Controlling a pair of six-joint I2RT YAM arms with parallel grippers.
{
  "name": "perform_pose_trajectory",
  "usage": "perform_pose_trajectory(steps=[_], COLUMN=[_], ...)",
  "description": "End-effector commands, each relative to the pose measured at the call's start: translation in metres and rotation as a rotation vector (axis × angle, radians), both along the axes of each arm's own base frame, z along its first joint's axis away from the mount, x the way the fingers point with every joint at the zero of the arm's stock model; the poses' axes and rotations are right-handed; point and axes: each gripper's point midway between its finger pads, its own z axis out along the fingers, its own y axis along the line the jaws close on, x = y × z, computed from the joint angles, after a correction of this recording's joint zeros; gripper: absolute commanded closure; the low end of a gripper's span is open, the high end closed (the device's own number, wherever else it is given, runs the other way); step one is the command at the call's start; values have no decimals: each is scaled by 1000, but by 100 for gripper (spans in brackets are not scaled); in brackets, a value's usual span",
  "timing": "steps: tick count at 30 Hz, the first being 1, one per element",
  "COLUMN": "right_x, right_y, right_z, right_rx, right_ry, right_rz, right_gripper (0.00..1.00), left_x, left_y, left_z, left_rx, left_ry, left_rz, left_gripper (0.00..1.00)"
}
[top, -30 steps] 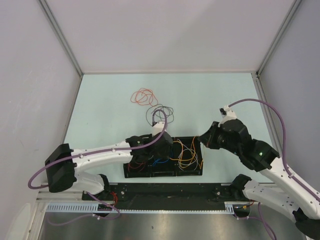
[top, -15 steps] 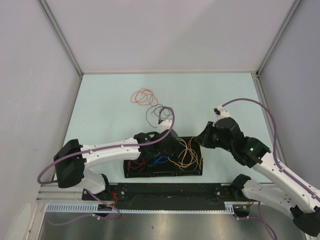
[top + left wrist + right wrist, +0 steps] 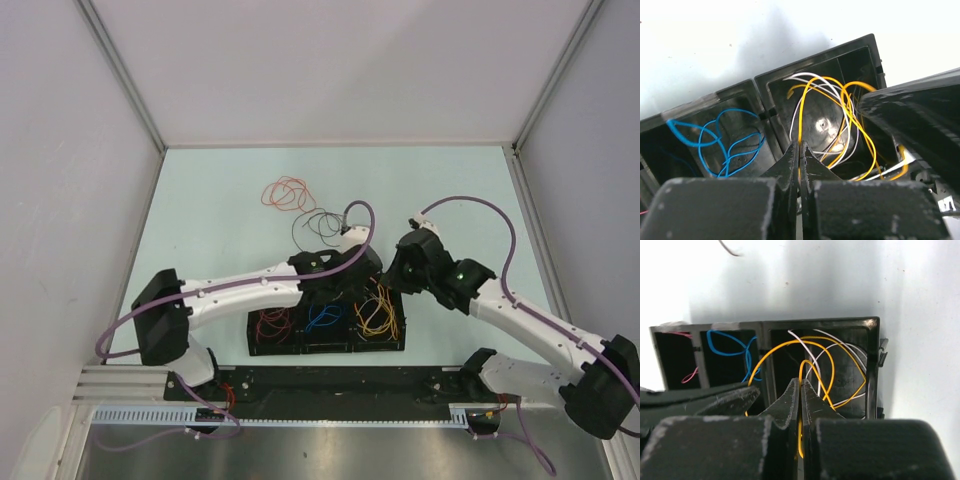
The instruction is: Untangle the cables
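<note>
A black three-compartment tray (image 3: 325, 347) holds red cables (image 3: 272, 324), blue cables (image 3: 322, 318) and yellow-orange cables (image 3: 378, 314). My left gripper (image 3: 358, 287) and right gripper (image 3: 392, 282) meet over the right compartment. In the left wrist view the left gripper (image 3: 800, 149) is shut on a yellow cable (image 3: 850, 115) that runs among white cables (image 3: 805, 80). In the right wrist view the right gripper (image 3: 800, 384) is shut on a yellow cable (image 3: 790, 345). Blue cables show in both wrist views (image 3: 715, 142) (image 3: 735, 347).
A red-orange loop (image 3: 288, 193) and a dark loop of thin wires (image 3: 318, 226) lie on the pale table beyond the tray. The right gripper's body (image 3: 920, 120) crowds the left wrist view. The left gripper's body (image 3: 695, 400) shows in the right wrist view.
The left arm has swung right, from the tray's middle to its right compartment. The right gripper has moved left toward it. Red and blue cables are now uncovered.
</note>
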Motion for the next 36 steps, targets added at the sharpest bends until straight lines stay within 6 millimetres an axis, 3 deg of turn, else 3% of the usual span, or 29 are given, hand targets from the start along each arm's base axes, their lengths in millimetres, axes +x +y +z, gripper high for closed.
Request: perform_pose_trajectory(steps=[1, 7, 12, 17, 21, 24, 33, 36], right_x=[17, 26, 31, 30, 30, 33, 36, 37], right_y=[4, -2, 0, 2, 2, 5, 1, -3], right_z=[-6, -30, -47, -66, -74, -70, -71, -70], right_rx=[26, 0, 5, -20, -34, -18, -25, -38], right_ry=[-14, 27, 52, 88, 96, 80, 77, 78], right_rz=[-60, -96, -86, -71, -63, -60, -102, -128], right_gripper=[100, 100, 100, 100, 100, 100, 100, 100], left_x=[4, 10, 15, 16, 14, 14, 15, 14], left_y=[-23, -41, -52, -50, -42, -37, -23, -23], left_z=[8, 0, -19, -41, -55, -52, -14, 4], left_rx=[-9, 16, 52, 73, 83, 88, 69, 3], left_ry=[-15, -10, 8, 38, 57, 47, 4, 10], left_rz=[-49, -78, -98, -98, -100, -106, -119, -128], left_gripper=[99, 99, 98, 93, 81, 73, 41, 38])
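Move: Both hands hold the orange cable. The middle of the box's right-hand compartment, where the white cable lies, is about 5 cm to the left hand's right, 5 cm back and 12 cm below; the blue cable lies some 8 cm to its left, 5 cm back, equally low. For the right hand, that compartment's far rim is about 2 cm ahead, 3 cm left and 9 cm down, and the compartment's middle is 7 cm back, 4 cm left, 13 cm down. Rightward and down over the right-hand compartment, the left hand carries its part of the orange cable about 4 cm across, then sinks to some 6 cm below its start, opening its fingers wide and letting go, before it backs up a few centimetres and slightly left. The right hand, still pinching the cable, sinks about 8 cm and edges 3 cm forward to the compartment's far rim, tipping a little further down, then holds there. ##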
